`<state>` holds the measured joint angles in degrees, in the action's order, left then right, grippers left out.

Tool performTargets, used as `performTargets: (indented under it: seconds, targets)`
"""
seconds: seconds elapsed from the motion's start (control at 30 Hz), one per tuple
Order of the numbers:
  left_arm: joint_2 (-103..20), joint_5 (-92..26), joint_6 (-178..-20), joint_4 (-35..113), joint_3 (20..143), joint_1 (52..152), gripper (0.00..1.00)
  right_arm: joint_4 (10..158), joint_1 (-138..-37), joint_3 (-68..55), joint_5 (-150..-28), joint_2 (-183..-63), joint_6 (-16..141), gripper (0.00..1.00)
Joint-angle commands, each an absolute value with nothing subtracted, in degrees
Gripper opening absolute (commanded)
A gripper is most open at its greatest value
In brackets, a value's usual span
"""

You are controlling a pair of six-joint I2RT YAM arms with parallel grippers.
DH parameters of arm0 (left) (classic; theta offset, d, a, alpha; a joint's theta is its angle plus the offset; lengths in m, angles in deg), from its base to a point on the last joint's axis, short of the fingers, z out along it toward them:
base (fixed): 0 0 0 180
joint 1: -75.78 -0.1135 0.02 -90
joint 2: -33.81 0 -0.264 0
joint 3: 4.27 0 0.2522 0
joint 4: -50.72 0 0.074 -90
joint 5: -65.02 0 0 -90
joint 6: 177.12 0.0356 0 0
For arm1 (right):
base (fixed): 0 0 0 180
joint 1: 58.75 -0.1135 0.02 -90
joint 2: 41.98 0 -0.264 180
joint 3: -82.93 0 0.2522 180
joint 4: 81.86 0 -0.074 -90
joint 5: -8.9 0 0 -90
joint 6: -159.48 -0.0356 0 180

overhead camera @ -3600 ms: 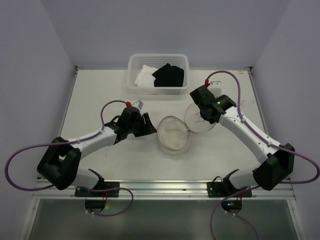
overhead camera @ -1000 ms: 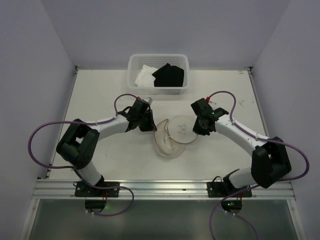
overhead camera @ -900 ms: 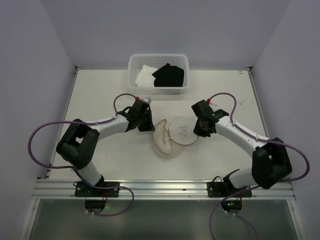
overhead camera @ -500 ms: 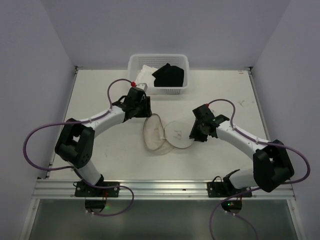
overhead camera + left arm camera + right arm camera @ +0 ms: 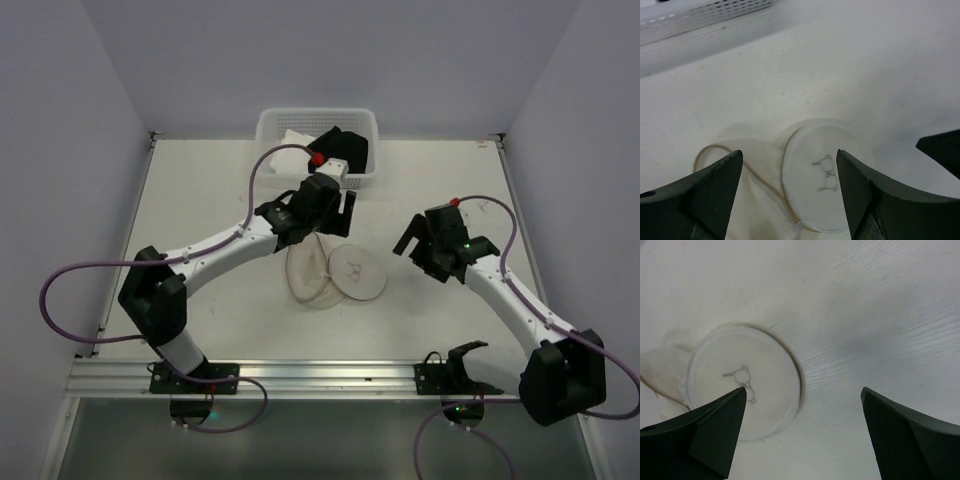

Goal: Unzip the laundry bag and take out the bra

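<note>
The laundry bag (image 5: 336, 272) lies flat on the table between both arms. Its round flat face with the bra icon (image 5: 358, 270) points up, and a second round part with a tan hoop (image 5: 307, 276) lies to its left. My left gripper (image 5: 338, 215) hangs open above the bag's far edge; in the left wrist view the icon face (image 5: 826, 181) shows between its spread fingers (image 5: 715, 195). My right gripper (image 5: 412, 235) is open too, off to the bag's right, with the bag (image 5: 742, 385) under its left finger. Neither holds anything. I cannot make out the bra.
A white perforated basket (image 5: 300, 181) with white and black cloth stands at the back of the table, just behind the left wrist. Its wall (image 5: 700, 15) shows at the top of the left wrist view. Grey walls close in both sides.
Both grippers have let go of the bag and opened. The left arm has risen toward the basket, the right has come down lower. The bag has settled flat.
</note>
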<state>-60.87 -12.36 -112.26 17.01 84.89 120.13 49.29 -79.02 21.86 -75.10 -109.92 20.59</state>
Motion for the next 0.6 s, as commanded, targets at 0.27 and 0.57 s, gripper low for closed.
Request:
performTargets:
  seconds: [0.27, 0.57]
  targets:
    - [-80.62, -3.97, -114.8, 10.95, 103.44, 136.5, 0.71, 44.65, -66.23, 32.07, -70.81, -96.91, 19.91, 0.99]
    - [-88.8, -5.73, -114.98, 10.24, 105.21, 140.98, 0.59, 43.95, -62.8, 36.12, -72.4, -92.69, 20.08, 0.99]
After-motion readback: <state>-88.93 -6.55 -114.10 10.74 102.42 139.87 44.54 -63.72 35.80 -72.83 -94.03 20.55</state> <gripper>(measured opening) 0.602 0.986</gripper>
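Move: The open left hand is high over the far side of the bag: the lid's middle lies about 7 cm back, 6 cm to its right and 15 cm below, and the lid's right edge some 9 cm back and 13 cm right. The bag body lies about 7 cm back and 6 cm left, the white basket roughly 25 cm ahead and 4 cm left. From the right hand, the lid's middle is about 12 cm left, 1 cm ahead and 9 cm below. Swinging rightward across the lid at first, the left hand then drops steeply to its right edge, about 14 cm right, 12 cm down and 9 cm back in all. Its left side rolls up, the wrist turns some 15 degrees clockwise, and the fingers narrow but stay open. The empty right hand clears away rightward, back and a little down, turning clockwise, wide open. ##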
